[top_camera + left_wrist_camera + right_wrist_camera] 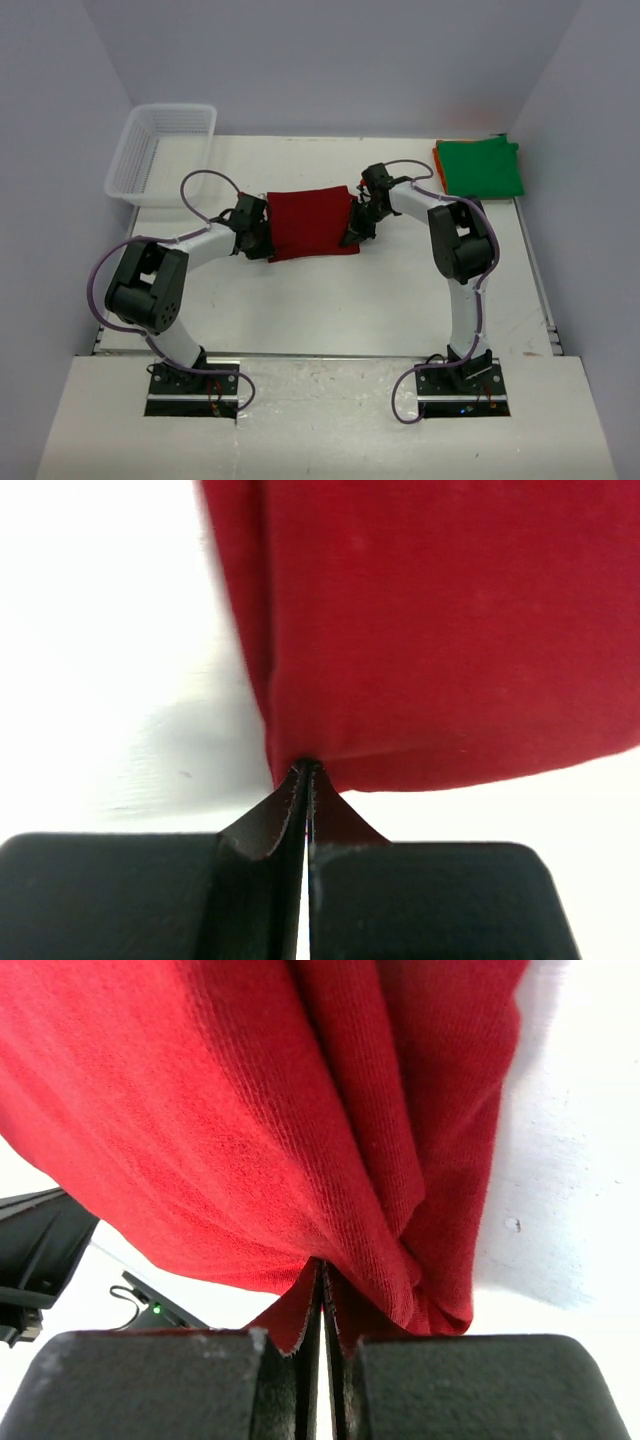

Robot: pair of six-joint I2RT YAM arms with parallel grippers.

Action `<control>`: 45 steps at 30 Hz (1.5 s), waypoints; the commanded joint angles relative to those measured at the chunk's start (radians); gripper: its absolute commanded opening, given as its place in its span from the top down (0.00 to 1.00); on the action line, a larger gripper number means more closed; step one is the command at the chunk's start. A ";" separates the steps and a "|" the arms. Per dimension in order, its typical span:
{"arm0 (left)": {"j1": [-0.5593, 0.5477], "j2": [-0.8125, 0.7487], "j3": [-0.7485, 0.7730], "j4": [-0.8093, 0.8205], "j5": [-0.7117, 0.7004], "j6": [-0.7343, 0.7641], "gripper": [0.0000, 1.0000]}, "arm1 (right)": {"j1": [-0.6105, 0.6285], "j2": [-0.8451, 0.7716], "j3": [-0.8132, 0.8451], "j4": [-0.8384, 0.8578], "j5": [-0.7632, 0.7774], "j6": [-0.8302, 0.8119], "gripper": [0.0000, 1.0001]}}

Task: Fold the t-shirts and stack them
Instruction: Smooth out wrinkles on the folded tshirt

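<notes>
A dark red t-shirt (pixel 310 222), folded to a rectangle, lies stretched between both grippers on the middle of the table. My left gripper (pixel 262 243) is shut on its near left corner, and the left wrist view shows the fingertips (pixel 305 770) pinching the red cloth (pixel 450 630). At the shirt's right edge my right gripper (pixel 352 236) is shut on it too; the right wrist view has bunched folds of the red shirt (pixel 250 1120) lying on the table at the gripper's fingertips. A folded green t-shirt (pixel 482 167) lies at the back right on top of an orange one (pixel 439 163).
A white mesh basket (pixel 160 150) stands at the back left corner of the table (pixel 330 300). The folded pile sits close to the right wall.
</notes>
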 commanded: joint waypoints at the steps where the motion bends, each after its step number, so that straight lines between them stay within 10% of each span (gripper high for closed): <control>1: 0.028 -0.025 -0.019 -0.063 -0.112 -0.014 1.00 | -0.003 0.015 0.001 -0.095 0.137 -0.013 1.00; 16: 0.033 -0.051 -0.037 -0.095 -0.216 -0.044 1.00 | -0.006 -0.052 -0.065 -0.091 0.232 -0.061 1.00; 28: 0.010 -0.290 0.046 -0.201 -0.288 -0.095 1.00 | 0.024 -0.399 -0.046 -0.103 0.266 -0.101 0.98; 33: -0.036 -0.289 0.145 -0.187 -0.252 -0.089 1.00 | 0.024 -0.544 -0.029 -0.050 0.225 -0.131 0.82; 38: -0.102 -0.191 0.222 -0.075 -0.043 -0.050 1.00 | 0.020 -0.457 0.053 -0.118 0.399 -0.185 0.43; 45: -0.204 0.004 0.303 0.025 0.118 -0.038 1.00 | -0.083 -0.322 0.135 -0.111 0.289 -0.266 0.42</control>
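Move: The folded red t-shirt lies flat under both shut grippers. Its middle is about 7 cm ahead and 9 cm to the right of the left hand, whose tips are at the near left corner, and roughly 4 cm ahead and 7 cm to the left of the right hand, all about 1 cm below. The white basket stands some 22 cm ahead and 24 cm left of the left hand; the green shirt pile, 17 cm ahead and 29 cm right of the right hand. Outward at table level the two hands sweep apart with fingers shut: the left slides about 5 cm left off the near left corner, the right draws the cloth near its right edge some 4 cm right. Both then lift clear; the left rises and swings back rightward over the shirt, starting to sink again, while the right climbs steeply, tips its fingers outward about 30 degrees, opens halfway, then reaches forward and begins to descend. ##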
